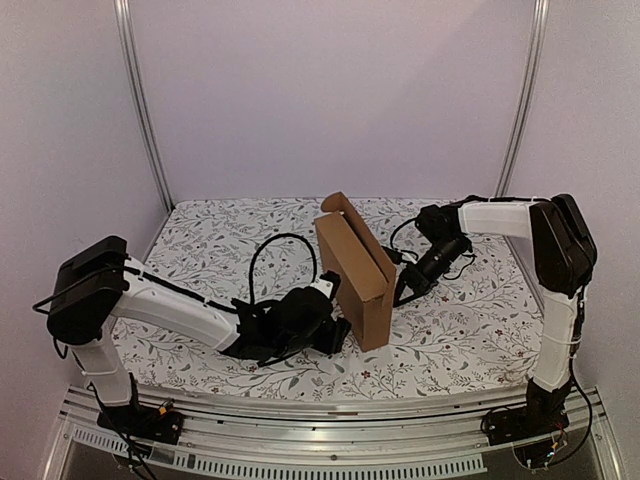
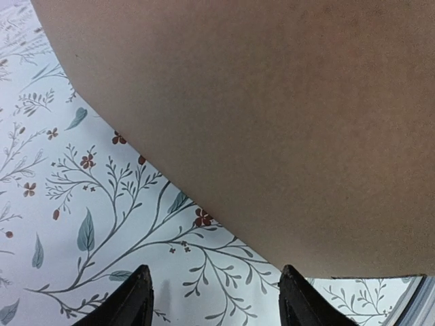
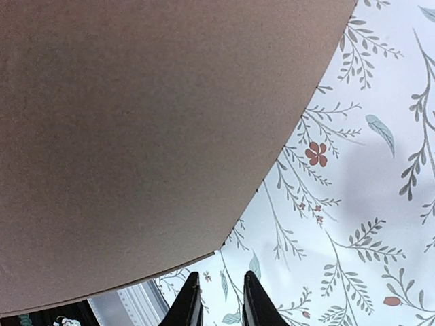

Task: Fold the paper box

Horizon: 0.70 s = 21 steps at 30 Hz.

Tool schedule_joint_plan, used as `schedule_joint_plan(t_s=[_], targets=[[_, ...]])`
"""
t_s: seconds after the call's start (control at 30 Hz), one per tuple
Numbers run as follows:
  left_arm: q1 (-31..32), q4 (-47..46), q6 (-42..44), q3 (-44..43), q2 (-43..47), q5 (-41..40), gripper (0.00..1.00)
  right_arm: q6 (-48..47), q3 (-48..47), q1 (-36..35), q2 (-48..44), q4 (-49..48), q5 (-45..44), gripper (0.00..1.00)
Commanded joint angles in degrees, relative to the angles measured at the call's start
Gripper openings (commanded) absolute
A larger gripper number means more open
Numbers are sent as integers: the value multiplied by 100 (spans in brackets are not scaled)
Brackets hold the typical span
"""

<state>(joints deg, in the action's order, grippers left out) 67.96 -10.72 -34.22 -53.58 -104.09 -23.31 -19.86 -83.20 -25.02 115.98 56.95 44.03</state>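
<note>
The paper box (image 1: 352,268) is plain brown cardboard, partly folded and standing on edge in the middle of the floral cloth, with a curled flap at its far top. My left gripper (image 1: 336,333) lies low at the box's near-left corner. In the left wrist view the paper box (image 2: 285,122) fills the upper right, and the left gripper (image 2: 214,299) is open with nothing between its fingers. My right gripper (image 1: 404,292) sits close to the box's right face. In the right wrist view the paper box (image 3: 136,136) looms at the upper left, and the right gripper (image 3: 217,302) stands narrowly open over bare cloth.
The floral tablecloth (image 1: 460,330) covers the table. An aluminium rail (image 1: 330,435) runs along the near edge, and two metal posts (image 1: 140,100) rise at the back corners against pale walls. A black cable (image 1: 270,250) loops above the left arm.
</note>
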Motion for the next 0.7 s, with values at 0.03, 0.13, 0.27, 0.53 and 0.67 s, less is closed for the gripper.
schedule_joint_plan(t_s=[0.03,0.13,0.27,0.53,0.67], targets=[[162,182,98,63,202,-276,63,-93,-142,-23,-85,-21,-105,21],[210,320,131,58,293,-364,63,-197,-189,-29,-130,157,-240,23],[296,851,645,76,911,-693,64,-631,-197,37,-450,474,-536,29],[-909,1290,3009,-259,2357,744,90,-2072,-215,282,-1544,1458,-857,52],[-1868,1693,3562,-1193,1871,1479,94,-2816,-322,141,-2314,2025,-812,67]])
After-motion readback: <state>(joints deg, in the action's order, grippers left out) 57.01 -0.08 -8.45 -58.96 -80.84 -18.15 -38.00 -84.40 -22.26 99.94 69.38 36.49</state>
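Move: The box stands on its narrow side between the hands. Its middle is some 13 cm ahead of the left hand, 3 cm to the right and about level in height. From the right hand it lies about 5 cm ahead and 9 cm to the left, also level. The raised lid flap stands some 3 cm farther out than the box's middle, 3 cm to its right and 8 cm above it. Opening, both hands leave the box, the left rising about 18 cm, the right about 8 cm and rightward. ##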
